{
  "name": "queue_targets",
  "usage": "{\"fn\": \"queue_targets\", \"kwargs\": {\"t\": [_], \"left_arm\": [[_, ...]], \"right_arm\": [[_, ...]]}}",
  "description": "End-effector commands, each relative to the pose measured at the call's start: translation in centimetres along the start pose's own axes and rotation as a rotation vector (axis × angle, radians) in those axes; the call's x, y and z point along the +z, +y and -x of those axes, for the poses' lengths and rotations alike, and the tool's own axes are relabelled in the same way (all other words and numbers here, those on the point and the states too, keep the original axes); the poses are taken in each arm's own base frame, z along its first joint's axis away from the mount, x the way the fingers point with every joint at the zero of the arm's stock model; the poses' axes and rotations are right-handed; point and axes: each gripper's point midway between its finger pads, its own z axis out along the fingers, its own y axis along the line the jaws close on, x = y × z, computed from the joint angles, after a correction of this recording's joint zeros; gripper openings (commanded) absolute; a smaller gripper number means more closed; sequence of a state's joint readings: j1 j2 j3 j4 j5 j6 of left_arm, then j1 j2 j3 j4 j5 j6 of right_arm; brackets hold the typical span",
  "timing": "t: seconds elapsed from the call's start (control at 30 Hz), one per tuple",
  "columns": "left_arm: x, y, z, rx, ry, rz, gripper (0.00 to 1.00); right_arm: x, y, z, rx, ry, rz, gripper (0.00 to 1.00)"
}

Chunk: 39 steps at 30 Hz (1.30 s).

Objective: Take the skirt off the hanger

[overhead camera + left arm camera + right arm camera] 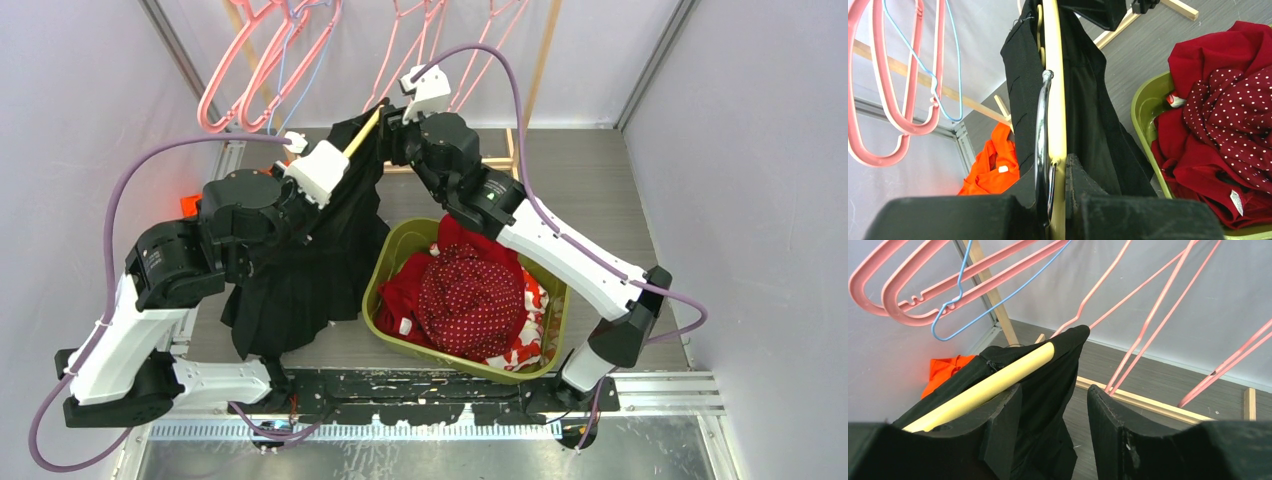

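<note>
A black skirt hangs from a pale wooden hanger held up over the table's left half. My left gripper is shut on the hanger; in the left wrist view its jaws pinch the wooden bar by the chrome hook, with the skirt draped on both sides. My right gripper stands open at the hanger's far end. In the right wrist view the hanger's tip lies over the left finger. The skirt's waistband hangs between the fingers, clear of the right one.
A green bin filled with red clothes, one of them polka-dotted, sits right of the skirt. An orange garment lies at the far left. Pink hangers and a blue one hang from a wooden rack at the back.
</note>
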<state>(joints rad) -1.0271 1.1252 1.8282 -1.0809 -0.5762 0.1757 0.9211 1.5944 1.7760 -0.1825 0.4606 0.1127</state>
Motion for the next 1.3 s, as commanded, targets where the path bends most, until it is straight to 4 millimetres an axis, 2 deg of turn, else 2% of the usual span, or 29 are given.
{"fn": "queue_targets", "kwargs": {"t": [0.0, 0.33, 0.47, 0.7, 0.8, 0.93, 1.1, 1.27], "left_arm": [[-0.6, 1.0, 2.8, -0.054, -0.114, 0.027, 0.00], [-0.2, 0.7, 2.9, -0.049, -0.111, 0.021, 0.00], [0.1, 0.5, 2.9, -0.045, -0.104, 0.019, 0.00], [0.2, 0.4, 3.1, -0.055, -0.113, 0.018, 0.00], [0.4, 0.1, 3.2, -0.058, -0.110, 0.006, 0.00], [0.3, -0.1, 3.3, -0.070, -0.116, -0.005, 0.00], [-0.2, 0.4, 3.2, -0.087, -0.113, 0.004, 0.00], [-0.8, 0.8, 3.0, -0.110, -0.113, 0.011, 0.00]], "right_arm": [[0.1, 1.3, 4.0, 0.092, -0.120, 0.037, 0.56], [-0.4, 1.5, 4.5, 0.129, -0.151, 0.067, 0.56], [-1.4, 1.8, 5.3, 0.158, -0.179, 0.102, 0.56], [-2.5, 2.2, 5.2, 0.262, -0.216, 0.154, 0.54], [-2.4, 2.6, 5.6, 0.282, -0.264, 0.173, 0.54], [-1.1, 2.6, 5.9, 0.273, -0.305, 0.141, 0.54], [0.4, 1.3, 4.9, 0.258, -0.315, 0.041, 0.48], [1.5, 1.1, 4.1, 0.206, -0.296, 0.006, 0.27]]}}
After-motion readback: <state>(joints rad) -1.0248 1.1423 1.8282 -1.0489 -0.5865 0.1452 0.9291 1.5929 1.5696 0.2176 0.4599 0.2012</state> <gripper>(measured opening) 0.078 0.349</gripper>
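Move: The skirt's waistband edge, draped over the free end of the hanger, lies about 2 cm ahead of the right hand and 2 cm to its left, about level with it. The hanger tip stands some 4 cm ahead, 1 cm left and 3 cm above that hand. The basket is roughly 10 cm back, 12 cm right and 40 cm below. From the left hand, holding the hanger, the waistband edge is some 16 cm ahead and 9 cm right, at about the same height. The skirt's edge beside the hanger tip is worked in between the right fingers: the half-open hand eases about 1 cm left, draws back 1.5 cm, then comes forward and left again, ending some 2 cm left of its start. It rolls about 15 degrees, left side up, and partly closes around the cloth. The left hand keeps its grip on the hanger nearly in place. ##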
